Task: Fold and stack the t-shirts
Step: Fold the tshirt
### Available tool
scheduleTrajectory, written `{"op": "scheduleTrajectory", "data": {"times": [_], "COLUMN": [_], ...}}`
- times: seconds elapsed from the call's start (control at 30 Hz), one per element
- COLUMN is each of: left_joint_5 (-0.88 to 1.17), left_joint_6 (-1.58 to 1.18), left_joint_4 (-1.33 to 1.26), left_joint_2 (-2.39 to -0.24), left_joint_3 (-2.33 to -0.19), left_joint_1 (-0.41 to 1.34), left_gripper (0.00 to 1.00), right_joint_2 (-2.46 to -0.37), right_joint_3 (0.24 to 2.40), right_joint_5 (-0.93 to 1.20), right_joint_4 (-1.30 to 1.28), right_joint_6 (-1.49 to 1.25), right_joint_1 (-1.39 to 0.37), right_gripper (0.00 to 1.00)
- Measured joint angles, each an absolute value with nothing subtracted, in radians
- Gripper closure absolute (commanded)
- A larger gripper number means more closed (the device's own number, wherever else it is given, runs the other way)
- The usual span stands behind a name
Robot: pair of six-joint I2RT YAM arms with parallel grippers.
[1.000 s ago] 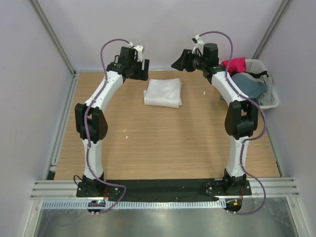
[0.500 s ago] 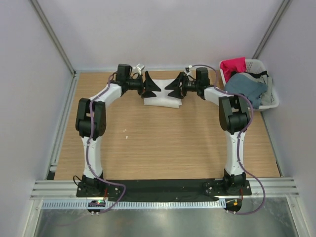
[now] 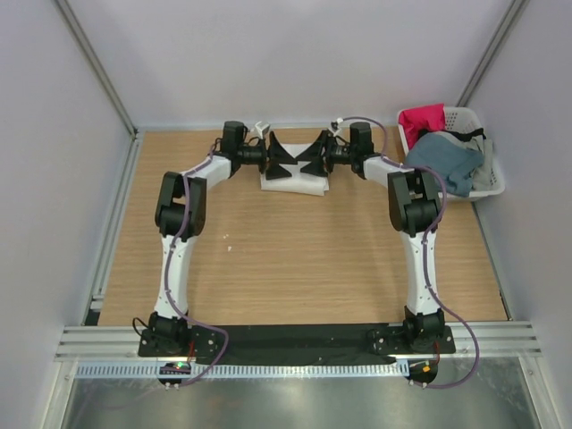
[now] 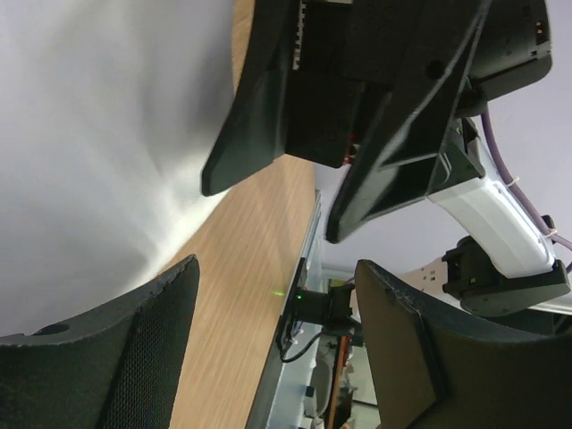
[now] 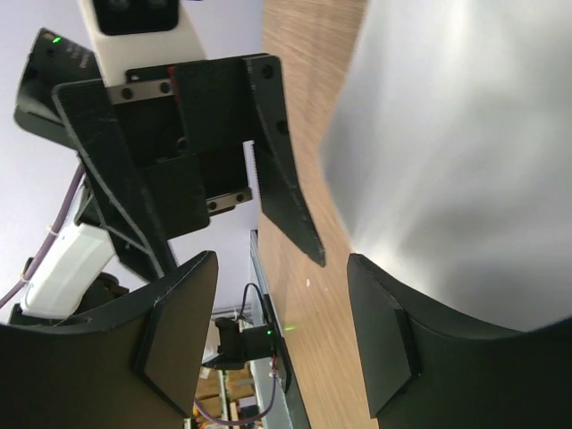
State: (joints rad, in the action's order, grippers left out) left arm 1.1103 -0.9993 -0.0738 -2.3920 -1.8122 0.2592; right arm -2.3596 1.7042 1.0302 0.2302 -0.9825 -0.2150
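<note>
A folded white t-shirt [image 3: 299, 184] lies at the back middle of the wooden table [image 3: 295, 259]. Both grippers hang low over it, tips pointing at each other and almost meeting. My left gripper [image 3: 282, 161] is over its left half, my right gripper [image 3: 309, 159] over its right half. The left wrist view shows the white t-shirt [image 4: 80, 134] beside my open left gripper [image 4: 277, 264], with bare wood and the table's edge between the fingers. In the right wrist view my right gripper [image 5: 281, 257] is open too, beside the white t-shirt [image 5: 465, 134]. A red-pink t-shirt [image 3: 422, 117] and a slate blue t-shirt [image 3: 447, 156] lie in the basket.
A white slotted basket [image 3: 494, 183] stands at the back right corner. Grey walls close in the table on three sides. A metal rail [image 3: 295, 341] runs along the near edge by the arm bases.
Both arms have come down from a raised pose and swung inward over the white t-shirt, so the grippers now face each other just above it. The shirt has not moved.
</note>
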Motion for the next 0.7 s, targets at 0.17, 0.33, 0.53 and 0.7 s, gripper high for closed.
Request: {"op": "scheduleTrajectory", "data": {"times": [0.17, 0.33, 0.53, 0.7], "left_joint_5": [1.111, 1.112, 1.116, 1.127], "left_joint_6": [-1.021, -1.033, -1.04, -1.041], "left_joint_4": [-0.082, -0.1, -0.116, -0.117], "left_joint_2": [-2.435, -2.46, -2.516, -2.547], "left_joint_3": [-1.816, -1.819, -1.847, -1.861], "left_joint_1": [0.264, 0.273, 0.275, 0.275], "left_gripper": [0.28, 0.28, 0.28, 0.26], "right_joint_2": [-2.43, -2.468, -2.475, -2.475], "right_joint_3": [1.723, 1.761, 1.792, 1.792], "right_joint_5": [1.017, 1.005, 0.997, 0.993], "right_joint_4": [0.202, 0.2, 0.201, 0.192], "right_joint_6": [-0.973, -0.971, -0.966, -0.95], "right_joint_1": [-0.214, -0.214, -0.214, -0.212], "right_gripper": [0.34, 0.34, 0.34, 0.34]}}
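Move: The folded white t-shirt lies right under both hands: its middle is about 9 cm below the left hand, 1 cm ahead and 2 cm to its right. From the right hand it is roughly 8 cm below, 3 cm to the left and level fore and aft. The right gripper faces the left one about 5 cm to that hand's right and 1 cm farther out, while the laundry basket stands some 39 cm to the right of the right hand and 2 cm ahead. With the grippers facing inwards over the t-shirt and their fingers staying open, both hands go down onto the cloth, the left one sinking steadily by about 6 cm with a slight drift to its right. The right hand drops some 4 cm quickly, then stays low and slides forward about 2 cm over the shirt, and by the end the lower finger of each gripper presses on the top layer, nothing being pinched. ##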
